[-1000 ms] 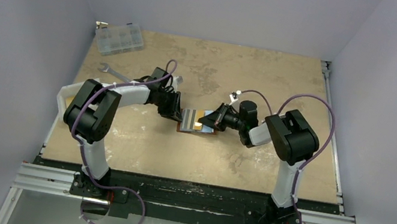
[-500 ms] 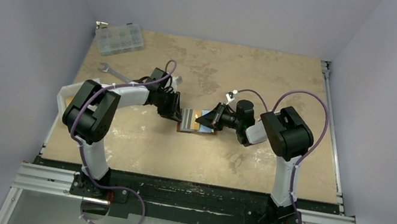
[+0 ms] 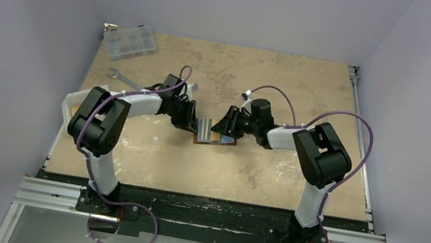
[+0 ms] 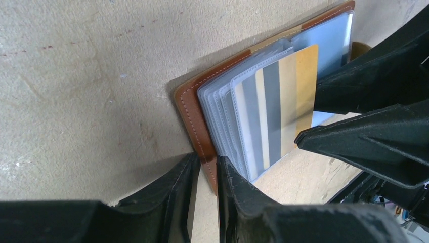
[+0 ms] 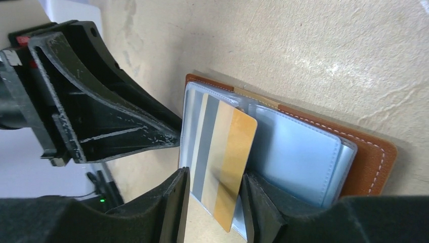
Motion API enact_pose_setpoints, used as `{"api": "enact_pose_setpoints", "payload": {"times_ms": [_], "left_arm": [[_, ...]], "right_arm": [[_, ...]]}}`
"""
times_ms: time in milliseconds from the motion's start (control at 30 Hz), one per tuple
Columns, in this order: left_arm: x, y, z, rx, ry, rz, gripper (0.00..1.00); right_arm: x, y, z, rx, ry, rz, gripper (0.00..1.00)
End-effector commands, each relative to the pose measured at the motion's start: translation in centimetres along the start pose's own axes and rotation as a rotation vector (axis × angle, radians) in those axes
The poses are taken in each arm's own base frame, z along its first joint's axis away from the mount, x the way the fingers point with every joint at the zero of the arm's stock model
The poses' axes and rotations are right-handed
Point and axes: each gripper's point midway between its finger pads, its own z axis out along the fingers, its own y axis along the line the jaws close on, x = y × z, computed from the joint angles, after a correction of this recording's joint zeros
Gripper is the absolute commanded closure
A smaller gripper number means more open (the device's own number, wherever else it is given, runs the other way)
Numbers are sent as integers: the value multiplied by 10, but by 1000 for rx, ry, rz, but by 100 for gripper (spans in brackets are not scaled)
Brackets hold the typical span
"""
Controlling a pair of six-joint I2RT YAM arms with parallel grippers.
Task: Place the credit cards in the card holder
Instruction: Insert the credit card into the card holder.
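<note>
The card holder (image 3: 213,137) lies open mid-table, brown leather (image 4: 188,101) outside with clear sleeves inside. My left gripper (image 4: 207,164) is shut on its stitched leather edge (image 5: 372,157). An orange-yellow credit card (image 5: 230,162) with grey and cream stripes sits partly inside a clear sleeve (image 4: 298,91), one end sticking out. My right gripper (image 5: 215,177) is open, its jaws standing on either side of that card's free end with a gap on the left side. In the top view the left gripper (image 3: 193,123) and right gripper (image 3: 224,127) face each other across the holder.
A clear compartmented box (image 3: 129,42) sits at the far left corner of the table. A silver wrench (image 3: 121,77) lies beside my left arm. The black fingers (image 4: 374,136) of the right gripper fill the right of the left wrist view.
My right gripper has opened and let go of the orange-yellow card, which stays in the sleeve. The right gripper has turned a little but stayed in place over the holder. The left gripper has not moved.
</note>
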Motion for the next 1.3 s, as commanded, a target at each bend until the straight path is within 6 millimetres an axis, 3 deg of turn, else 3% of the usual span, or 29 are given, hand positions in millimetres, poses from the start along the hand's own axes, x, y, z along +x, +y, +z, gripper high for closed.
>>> {"api": "enact_pose_setpoints", "payload": {"times_ms": [0, 167, 400, 600, 833, 967, 1267], "left_arm": [[45, 25, 11, -94, 131, -23, 76], [43, 23, 11, -86, 130, -23, 76], [40, 20, 11, -80, 124, -22, 76], [38, 19, 11, -79, 121, -17, 76], [38, 15, 15, -62, 123, -17, 76], [39, 7, 18, -40, 126, -14, 76], [28, -7, 23, -5, 110, -5, 76]], "right_arm": [[5, -27, -10, 194, 38, -106, 51], [7, -17, -2, 243, 64, -185, 50], [19, 9, 11, 197, 107, -342, 39], [9, -2, -5, 276, 97, -489, 30], [30, 27, 24, 179, 122, -592, 29], [27, 44, 26, 159, 89, -594, 28], [36, 47, 28, 170, 98, -745, 27]]}}
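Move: The card, partly in its clear sleeve, lies between the right fingers, its middle about 1 cm ahead, 1 cm left and 2 cm below. The holder's left edge is about 6 cm to the right hand's left, level fore and aft; its right leaf is about 3 cm to that hand's right, also level, both some 3 cm down. From the left hand the card is about 5 cm right, 1 cm ahead, nearly level. The card's raised right edge is pushed leftward into the sleeve by one right finger, the other swinging across the near end towards the left fingers. The right hand goes about 3 cm left and 1.5 cm back at steady height, opening wider and rolling some 35 degrees counter-clockwise, seen from its wrist along the fingers, tips dipping. The left hand stays at the holder's left edge. ##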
